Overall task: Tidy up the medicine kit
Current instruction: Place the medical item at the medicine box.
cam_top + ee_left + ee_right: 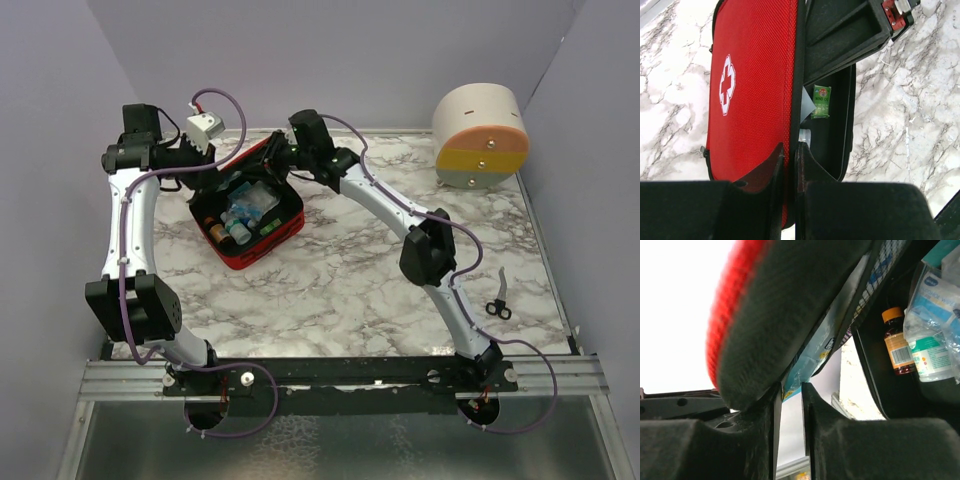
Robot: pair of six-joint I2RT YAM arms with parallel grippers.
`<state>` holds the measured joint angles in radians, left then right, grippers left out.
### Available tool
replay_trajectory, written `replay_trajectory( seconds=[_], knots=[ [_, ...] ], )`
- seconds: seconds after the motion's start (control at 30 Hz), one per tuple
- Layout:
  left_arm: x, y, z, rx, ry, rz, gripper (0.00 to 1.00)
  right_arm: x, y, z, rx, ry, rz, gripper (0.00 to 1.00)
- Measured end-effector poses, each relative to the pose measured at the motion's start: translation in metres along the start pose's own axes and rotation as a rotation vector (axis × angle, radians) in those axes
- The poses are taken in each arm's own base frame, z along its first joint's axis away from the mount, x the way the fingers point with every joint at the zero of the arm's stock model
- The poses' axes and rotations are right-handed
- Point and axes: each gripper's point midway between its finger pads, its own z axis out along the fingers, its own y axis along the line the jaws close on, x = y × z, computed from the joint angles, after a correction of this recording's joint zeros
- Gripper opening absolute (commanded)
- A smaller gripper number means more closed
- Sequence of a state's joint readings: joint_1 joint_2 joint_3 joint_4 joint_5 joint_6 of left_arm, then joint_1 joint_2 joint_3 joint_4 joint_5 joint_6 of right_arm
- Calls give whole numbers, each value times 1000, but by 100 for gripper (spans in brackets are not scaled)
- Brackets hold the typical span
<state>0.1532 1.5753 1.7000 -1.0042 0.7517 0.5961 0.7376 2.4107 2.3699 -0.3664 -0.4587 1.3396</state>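
The red medicine kit (262, 250) lies open at the table's back left, its black inside holding small bottles (240, 232) and blue-white packets (252, 200). Its lid (250, 158) stands raised at the back. My left gripper (213, 180) is shut on the lid's edge (790, 152). The left wrist view shows the red lid (755, 75) with its white cross (727, 84) and a green sachet (821, 101) inside. My right gripper (280, 165) is at the lid's far edge. In the right wrist view it (790, 387) is closing on a blue packet (812, 352) in the lid's pocket. A brown bottle (897, 342) shows behind.
A round cream, orange, yellow and grey drawer container (481, 135) stands at the back right. Black scissors (499, 297) lie near the right edge. Purple walls close the back and sides. Bare marble lies between the kit and the scissors.
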Motion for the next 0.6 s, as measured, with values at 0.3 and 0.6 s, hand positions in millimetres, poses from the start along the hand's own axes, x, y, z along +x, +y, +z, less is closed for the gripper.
replay_trajectory(
  seconds=[0.3,0.6],
  knots=[
    [7,-8,4,23,14,10,0,2,-9,5,-3,-1,26,1],
    [8,-9,4,24,5,26,0,-3,-6,7,-15,-30,60,1]
  ],
)
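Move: The blue packet in the lid's mesh pocket lies just past the right fingertips, roughly 3 cm left, level fore-and-aft and 2 cm below. In the box, some 20 cm below that hand, the orange-capped bottle is about 15 cm left and 3 back, the white bottle 10 left and 3 back. From the left hand, which already grips the lid's edge, the packet is about 11 cm right, 3 ahead and 5 below. Right fingers shut at the packet's end, sinking about 1 cm; the left eases the gripped lid down and back. ##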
